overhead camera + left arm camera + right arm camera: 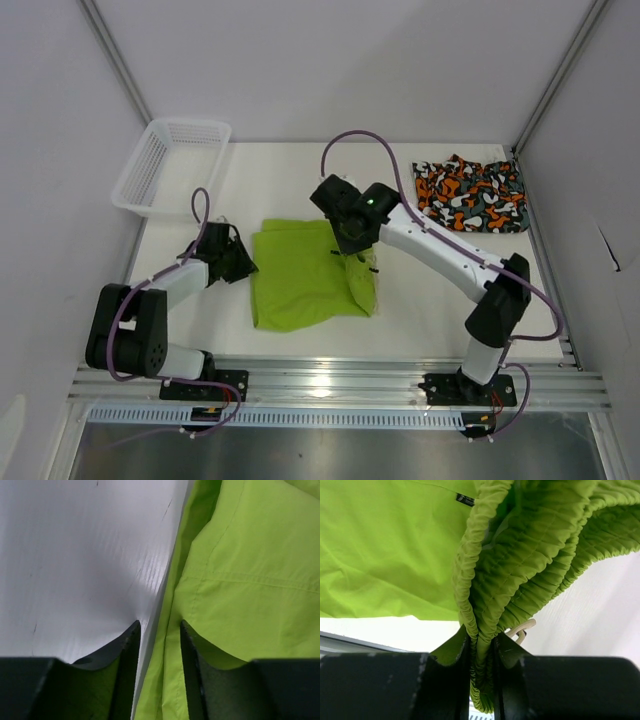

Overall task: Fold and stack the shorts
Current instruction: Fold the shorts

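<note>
The lime green shorts lie spread in the middle of the table, their right side folded and lifted. My right gripper is shut on the gathered elastic waistband and holds it off the table; the white drawstring peeks out beside its fingers. At the left edge of the green shorts, my left gripper stands low with its jaws apart, straddling the fabric hem. A strip of table shows between the hem and the left finger. The camo shorts lie folded at the back right corner.
A white mesh basket sits at the back left, partly over the table's edge. Grey walls close in both sides. A metal rail runs along the near edge by the arm bases.
</note>
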`<state>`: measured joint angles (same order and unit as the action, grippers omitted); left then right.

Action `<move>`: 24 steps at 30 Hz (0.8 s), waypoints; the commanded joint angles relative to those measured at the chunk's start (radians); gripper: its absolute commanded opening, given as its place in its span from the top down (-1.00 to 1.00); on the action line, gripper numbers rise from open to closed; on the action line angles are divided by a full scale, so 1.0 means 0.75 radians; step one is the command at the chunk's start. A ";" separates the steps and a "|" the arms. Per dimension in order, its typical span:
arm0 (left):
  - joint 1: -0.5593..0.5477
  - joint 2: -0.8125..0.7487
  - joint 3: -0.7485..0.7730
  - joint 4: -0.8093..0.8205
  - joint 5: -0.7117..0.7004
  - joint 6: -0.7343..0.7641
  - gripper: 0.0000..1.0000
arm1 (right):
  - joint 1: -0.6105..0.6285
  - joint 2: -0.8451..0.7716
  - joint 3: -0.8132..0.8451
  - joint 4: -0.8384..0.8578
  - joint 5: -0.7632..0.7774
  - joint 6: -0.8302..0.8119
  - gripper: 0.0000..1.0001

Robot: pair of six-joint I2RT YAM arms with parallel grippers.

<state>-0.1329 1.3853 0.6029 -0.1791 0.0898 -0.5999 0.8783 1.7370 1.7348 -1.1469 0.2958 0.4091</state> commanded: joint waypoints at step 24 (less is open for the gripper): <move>0.010 0.059 -0.010 0.087 0.009 0.072 0.60 | 0.344 0.631 0.671 -0.169 0.215 0.054 1.00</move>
<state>-0.1322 1.4200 0.6006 -0.1200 0.0906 -0.5739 1.1217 2.1880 2.1727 -1.3048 0.4622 0.4412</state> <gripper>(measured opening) 0.204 0.182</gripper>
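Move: Just under the left fingertips, 1 cm ahead and about 1 cm lower, lies the left edge of the green shorts. The right hand holds the bunched waistband high; from it that left edge lies some 22 cm to the left, 2 cm ahead and 18 cm below, with the shorts' middle about 10 cm left, 1 cm ahead and as far below. The white basket stands about 27 cm ahead of the left hand and 20 cm to its left. Carrying the waistband, which it keeps gripped, the right hand sweeps about 10 cm left over the shorts towards the left hand, sinking some 5 cm after a short level start and easing back slightly; its left side tips down as it turns a little counter-clockwise, about 15 degrees in all. The left hand stays almost in place and closes its fingers, pinching the shorts' left edge. ##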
